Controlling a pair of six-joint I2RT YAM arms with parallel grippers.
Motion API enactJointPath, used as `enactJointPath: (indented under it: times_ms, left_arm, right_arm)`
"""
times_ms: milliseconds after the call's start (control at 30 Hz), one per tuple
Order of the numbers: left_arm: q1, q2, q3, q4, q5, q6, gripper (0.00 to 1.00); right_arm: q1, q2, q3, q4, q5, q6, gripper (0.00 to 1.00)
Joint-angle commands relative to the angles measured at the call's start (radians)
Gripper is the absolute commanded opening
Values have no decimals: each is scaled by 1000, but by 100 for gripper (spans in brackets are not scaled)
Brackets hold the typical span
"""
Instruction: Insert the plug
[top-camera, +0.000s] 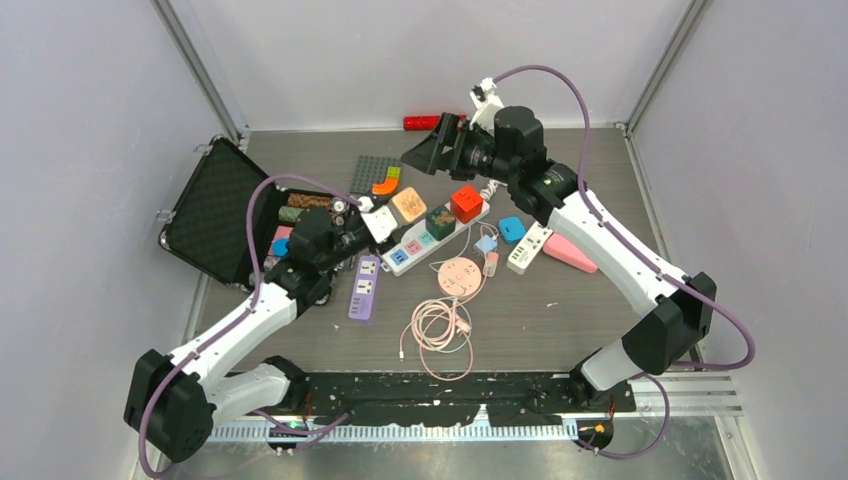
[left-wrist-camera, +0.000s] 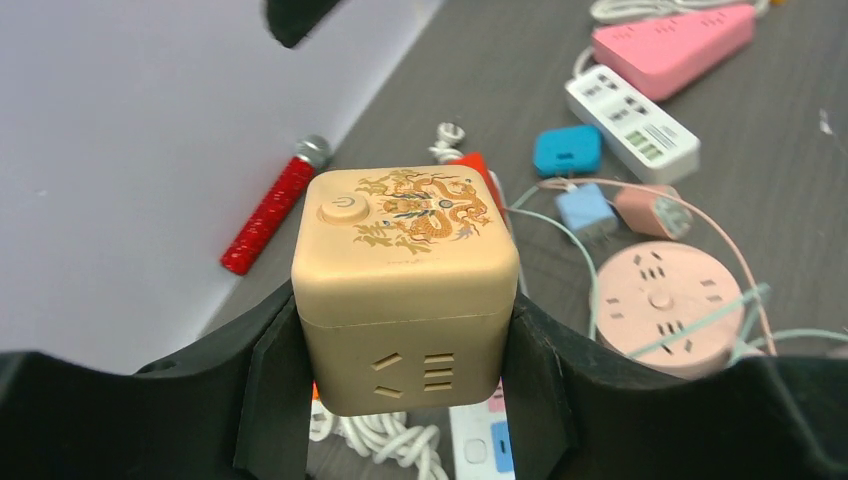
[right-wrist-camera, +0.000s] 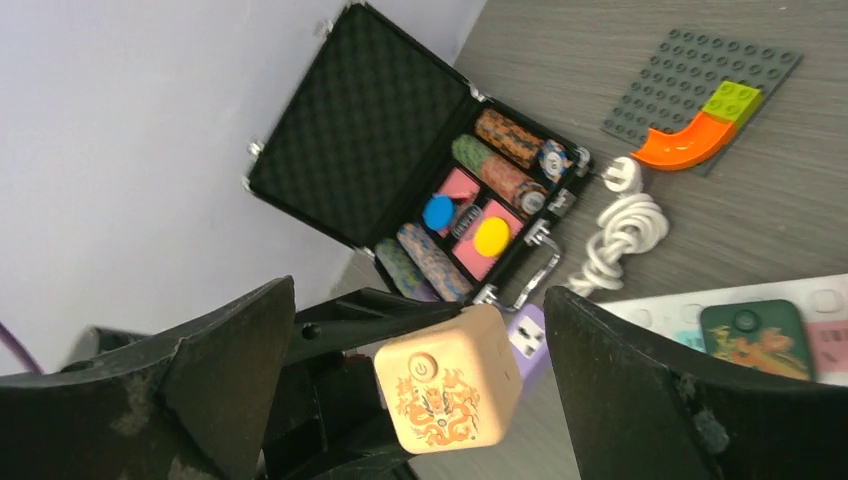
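My left gripper (left-wrist-camera: 400, 395) is shut on a beige cube socket (left-wrist-camera: 405, 270) with a gold dragon print, its fingers pressing both side faces. The cube (top-camera: 408, 205) hangs high above the left end of a white power strip (top-camera: 430, 242). A white plug (right-wrist-camera: 625, 175) on a coiled white cord (right-wrist-camera: 620, 235) lies on the table by the black case, and the coil (left-wrist-camera: 385, 435) shows under the held cube. My right gripper (top-camera: 428, 150) is open and raised at the back. In the right wrist view the cube (right-wrist-camera: 450, 385) appears far below between the wide fingers (right-wrist-camera: 230, 370).
A green cube (top-camera: 440, 220) and a red cube (top-camera: 466, 203) sit on the white strip. Around it lie a purple strip (top-camera: 364, 287), round pink socket (top-camera: 460, 275), pink cable (top-camera: 437, 325), blue adapter (top-camera: 511, 229), small white strip (top-camera: 528, 248) and pink strip (top-camera: 570, 252). An open black case (top-camera: 215, 210) stands left.
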Motion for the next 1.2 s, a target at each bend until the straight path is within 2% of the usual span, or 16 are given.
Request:
enactJointPath:
  times_ms: [0, 133, 467, 833, 967, 1033, 1100, 1133, 1167]
  left_arm:
    - [4, -15, 62, -125, 132, 85, 0]
    - [4, -9, 72, -120, 131, 68, 0]
    - [5, -14, 67, -79, 67, 15, 0]
    - [4, -19, 62, -66, 89, 0, 0]
    - [3, -18, 65, -73, 86, 4, 0]
    - [3, -18, 66, -72, 83, 3, 0]
    - [4, -18, 61, -64, 80, -5, 0]
    - [4, -20, 58, -60, 76, -12, 0]
    - [4, -20, 57, -51, 63, -26, 8]
  right_arm:
    - [49, 18, 125, -268, -19, -348, 98]
    - [87, 23, 146, -368, -6, -463, 99]
    - [126, 36, 117, -429, -54, -502, 94]
    - [150, 111, 164, -438, -42, -502, 89]
    - [161, 139, 194, -449, -36, -496, 77]
    - [163, 149, 208, -461, -29, -491, 65]
    - [164, 155, 214, -468, -28, -488, 43]
    - [165, 156, 215, -470, -18, -486, 37]
    - [165, 157, 216, -471, -13, -484, 26]
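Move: The yellow plug that the open right hand is after, still held in the left fingers, is roughly 4 cm back, 3 cm to the left and 8 cm below it. About 19 cm beneath the right hand, the green plug is level with it fore and aft and 3 cm to its right, the red plug 4 cm ahead and 8 cm right. Both sit on the power strip, whose middle is 1 cm back, 2 cm right and 21 cm down. The right fingers close on the sides of the yellow plug and pinch it, after the open hand comes down about 10 cm and back 6 cm, edging left towards the end, its left side dipping some 30 degrees as it swings counter-clockwise. The left hand first sinks a little and draws back, then holds nearly still, keeping its own grip on the plug. ##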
